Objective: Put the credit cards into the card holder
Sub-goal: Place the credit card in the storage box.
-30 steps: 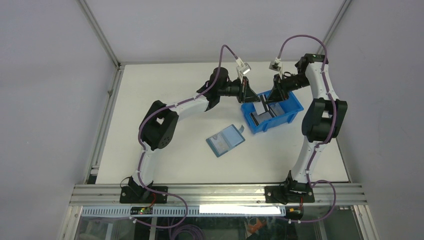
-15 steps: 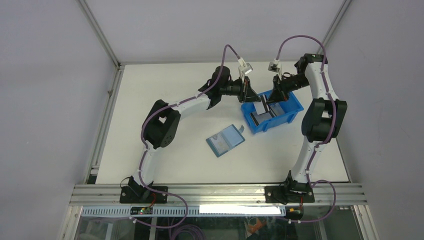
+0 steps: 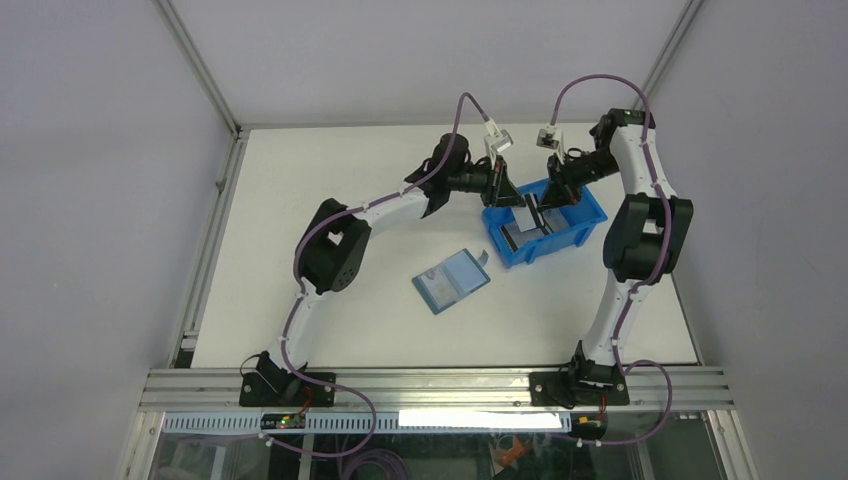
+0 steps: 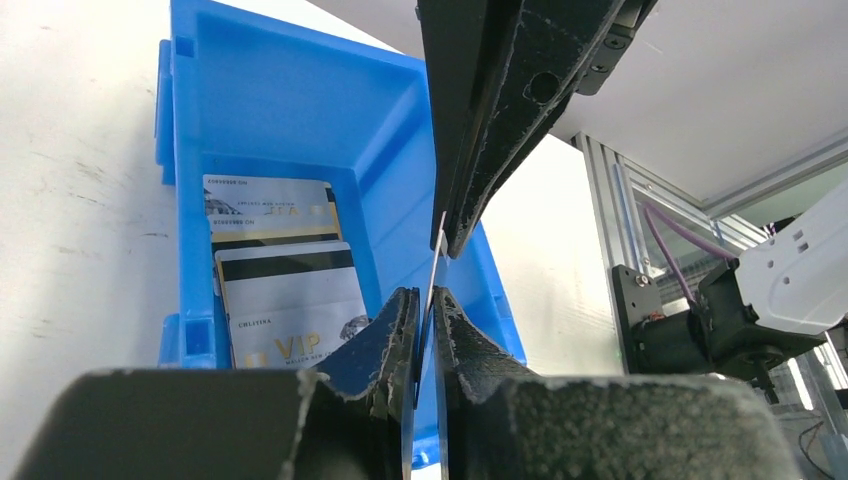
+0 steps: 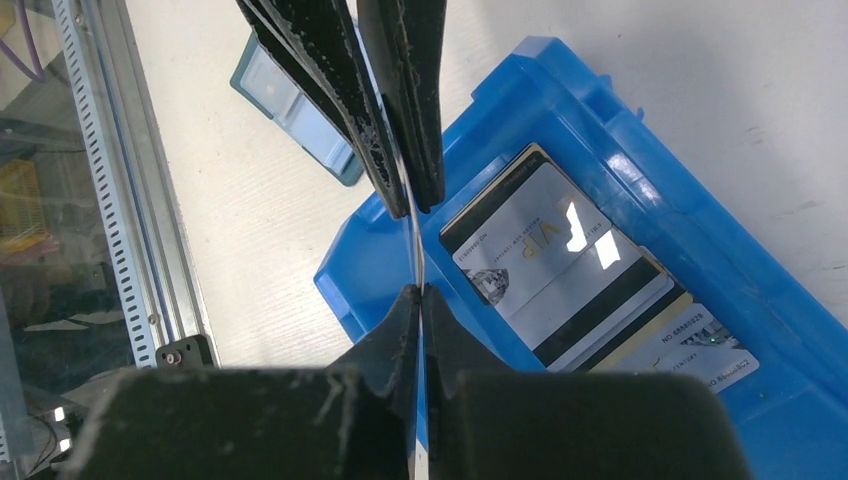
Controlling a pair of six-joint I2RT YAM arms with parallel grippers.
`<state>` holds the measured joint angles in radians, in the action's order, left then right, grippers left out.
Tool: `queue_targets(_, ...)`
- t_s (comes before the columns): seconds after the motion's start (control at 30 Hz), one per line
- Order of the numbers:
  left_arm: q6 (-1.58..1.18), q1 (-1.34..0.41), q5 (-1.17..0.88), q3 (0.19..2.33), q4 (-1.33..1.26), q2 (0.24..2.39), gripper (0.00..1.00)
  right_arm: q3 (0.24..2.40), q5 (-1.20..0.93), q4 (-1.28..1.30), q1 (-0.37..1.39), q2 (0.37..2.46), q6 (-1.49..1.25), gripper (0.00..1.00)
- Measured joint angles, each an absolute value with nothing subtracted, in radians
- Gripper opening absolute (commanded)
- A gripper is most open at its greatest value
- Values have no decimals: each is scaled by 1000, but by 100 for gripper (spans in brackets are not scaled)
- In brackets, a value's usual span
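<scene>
A thin credit card [image 4: 437, 262] hangs edge-on over the blue bin [image 3: 572, 234], caught between both grippers. My right gripper [image 5: 420, 290] is shut on one edge of it. My left gripper [image 4: 427, 293] surrounds the opposite edge, its jaws a sliver apart with blue showing beside the card. In the top view the left gripper [image 3: 513, 194] and right gripper [image 3: 547, 196] meet tip to tip above the bin. More credit cards [image 4: 288, 300] lie flat on the bin floor. The teal card holder [image 3: 452, 281] lies open on the table, apart from both grippers.
The bin's walls [image 4: 290, 110] rise around the loose cards [image 5: 555, 270]. The card holder [image 5: 295, 110] lies between the bin and the table's near edge. An aluminium rail [image 3: 430, 385] runs along that edge.
The right gripper has shut on the card. The left arm has stretched a little further right, and its jaws have eased slightly apart.
</scene>
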<state>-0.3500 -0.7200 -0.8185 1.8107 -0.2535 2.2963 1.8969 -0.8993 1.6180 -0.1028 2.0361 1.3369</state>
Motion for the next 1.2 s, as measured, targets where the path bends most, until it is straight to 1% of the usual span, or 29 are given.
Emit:
queue_targets(0.33,-351,-721,-812,1833,-253,2331,19,1889,-878,1619,-108,2048,1344,0)
queue_targets(0.43,-352,-721,-810,1846,-243,2344,26,1879,-877,1617,-111,2051,1346,0)
queue_targets(0.5,-352,-722,-802,1851,-235,2350,29,1869,-878,1618,-114,2054,1345,0)
queue_targets(0.67,-353,-726,-777,1851,-225,2354,34,1867,-875,1619,-121,2061,1344,0)
queue_targets(0.83,-356,-726,-759,1851,-224,2354,37,1867,-875,1620,-126,2061,1341,0)
queue_targets(1.1,-368,-725,-734,1851,-224,2354,48,1867,-876,1620,-129,2061,1336,0)
queue_targets(1.2,-378,-725,-727,1851,-225,2354,50,1867,-876,1621,-131,2061,1334,0)
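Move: Between the two hands the credit card hangs over the blue storage box, its middle about 1 cm right of, 2 cm back from and 2 cm below the left hand, and some 3 cm left, 2 cm back and 2 cm below the right. The box's middle is roughly 5 cm right, 3 cm back and 12 cm below the left hand, and 1 cm right, 3 cm back and 12 cm below the right. The open card holder lies about 20 cm left and 13 cm back of the right hand. Letting go of the card, the left fingers spread from nearly shut to about half open while the left hand sinks some 2.5 cm and eases forward 1 to 2 cm, its tips still straddling the card. The right hand keeps the card pinched in its shut fingers and lowers it about 1.5 cm towards the box, edging 1 cm to its right. ##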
